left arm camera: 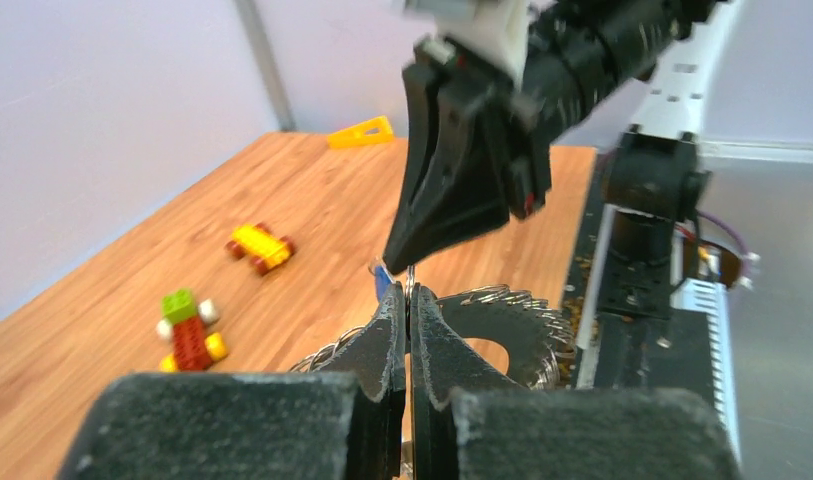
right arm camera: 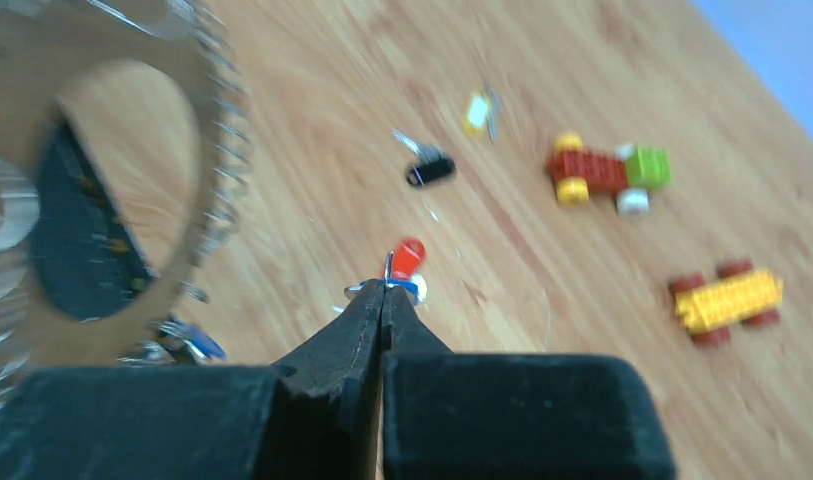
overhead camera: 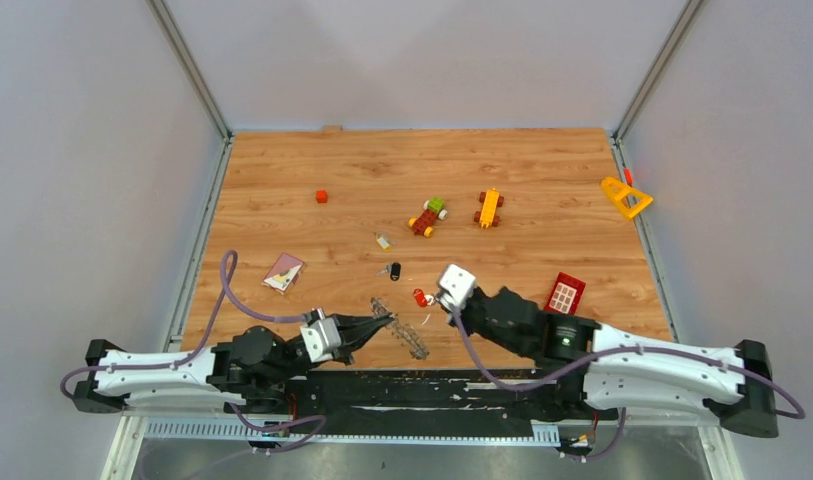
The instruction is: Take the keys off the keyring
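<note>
The keyring [overhead camera: 407, 335] is a big flat silver ring with a coiled rim, held on edge near the table's front. My left gripper [overhead camera: 382, 320] is shut on its rim; in the left wrist view the fingers [left arm camera: 392, 335] pinch the keyring [left arm camera: 522, 315]. My right gripper [overhead camera: 429, 300] comes in from the right, shut, its tip [left arm camera: 407, 262] just to the right of the left one. A sliver of blue and silver key [right arm camera: 407, 288] shows at the closed tips of my right gripper [right arm camera: 384, 287]. A red key [right arm camera: 409, 255] lies just beyond. Another blue key [right arm camera: 197, 340] hangs on the keyring [right arm camera: 222, 170].
A black key [overhead camera: 394, 270] and a yellowish key [overhead camera: 383, 240] lie loose on the wood. Further back stand two toy block vehicles [overhead camera: 428, 216] [overhead camera: 489, 208] and a small orange cube [overhead camera: 321, 196]. A pink card [overhead camera: 283, 271], a red block [overhead camera: 565, 293] and a yellow triangle [overhead camera: 625, 197] lie around.
</note>
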Robot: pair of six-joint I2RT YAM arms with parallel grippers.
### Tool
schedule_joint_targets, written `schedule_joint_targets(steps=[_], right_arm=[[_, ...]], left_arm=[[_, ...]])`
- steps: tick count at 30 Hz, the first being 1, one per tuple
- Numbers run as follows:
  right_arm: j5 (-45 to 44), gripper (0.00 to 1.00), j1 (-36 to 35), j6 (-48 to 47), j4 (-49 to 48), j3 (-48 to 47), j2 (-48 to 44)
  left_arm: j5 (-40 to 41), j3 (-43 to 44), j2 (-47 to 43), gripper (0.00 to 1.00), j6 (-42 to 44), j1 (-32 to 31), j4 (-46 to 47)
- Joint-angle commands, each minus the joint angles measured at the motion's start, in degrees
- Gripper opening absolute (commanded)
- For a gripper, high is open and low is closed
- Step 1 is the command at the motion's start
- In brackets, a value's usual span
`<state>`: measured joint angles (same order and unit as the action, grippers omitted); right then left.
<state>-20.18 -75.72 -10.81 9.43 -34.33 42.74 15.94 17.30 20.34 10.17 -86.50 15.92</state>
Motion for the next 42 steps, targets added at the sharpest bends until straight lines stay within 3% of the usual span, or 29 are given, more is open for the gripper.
schedule_joint_targets(steps=[1, 4, 7, 10, 17, 20, 23, 25, 30, 33, 36, 42], right_arm=[[2.85, 0.0, 8.97, 10.38, 4.01, -5.29, 13.2], [13.0, 0.02, 16.25, 13.49, -0.4, -5.38, 19.87], [16.04, 0.22, 20.68, 15.08, -2.97, -6.15, 23.84], [14.85, 0.36, 22.79, 16.07, -2.49, -6.72, 24.04], [6.42, 0.56, 23.43, 20.32, 0.89, -4.8, 17.76], [4.74, 0.6, 23.43, 22.72, 3.01, -3.83, 14.82], [3.21, 0.65, 23.43, 25.08, 5.3, -3.26, 12.59], [1.77, 0.65, 23.51, 27.0, 6.9, -3.2, 11.78], [0.99, 0.7, 23.76, 30.21, 10.64, -4.18, 11.99], [1.99, 0.75, 24.4, 32.4, 13.19, -5.04, 12.27], [5.46, 0.83, 25.87, 34.3, 15.8, -6.01, 12.55], [25.58, 0.87, 35.78, 34.6, 17.03, -4.2, 12.68]], left_arm=[[14.12, 1.88, -0.66, 0.0, -3.82, 0.01, -2.13], [19.67, 2.03, 1.38, 0.0, -4.41, 0.01, -2.54], [25.0, 1.28, 3.65, 0.0, -5.89, 1.05, -1.92], [25.04, 0.86, 3.52, 0.0, -11.79, 5.79, -4.9], [14.62, -2.09, 6.11, 0.0, -21.62, 23.46, -7.68], [17.53, -1.88, 8.82, 0.0, -25.1, 27.71, -10.46], [24.11, -1.54, 8.33, 0.08, -28.96, 28.42, -14.76], [26.96, -2.0, 6.34, 0.19, -31.38, 28.43, -17.55], [32.32, -1.76, 1.09, 0.72, -36.59, 28.41, -25.42], [34.08, 0.66, 0.17, 0.97, -42.45, 28.43, -32.0], [33.96, 3.65, 1.08, 1.0, -47.85, 28.4, -38.79], [27.67, 6.54, 6.17, 1.0, -48.57, 31.39, -43.49]])
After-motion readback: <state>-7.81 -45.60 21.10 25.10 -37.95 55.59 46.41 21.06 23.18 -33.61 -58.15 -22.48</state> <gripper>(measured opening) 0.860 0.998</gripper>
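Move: The spot for the steel ring, held at its rim by the left fingers, is bare table about 13 cm ahead, 8 cm left and 26 cm below that hand; the black tag lies 20 cm ahead, the card deck 19 cm ahead and 28 cm left. The blue-tagged key, already off and pinched by the right hand, goes to table about 3 cm ahead of it, 5 cm right, 20 cm down; the red tag is 7 cm ahead and 2 cm left of that hand. The blue-tagged key comes down in the right hand, which goes forward some 8 cm and down 11, opening on the way, then rises, draws right and sinks again, turning clockwise. The left hand carries the ring forward, left and down, about 14 cm forward and as far left, swinging some 60 degrees counter-clockwise and tipping down, and opens wide to let go of it. ##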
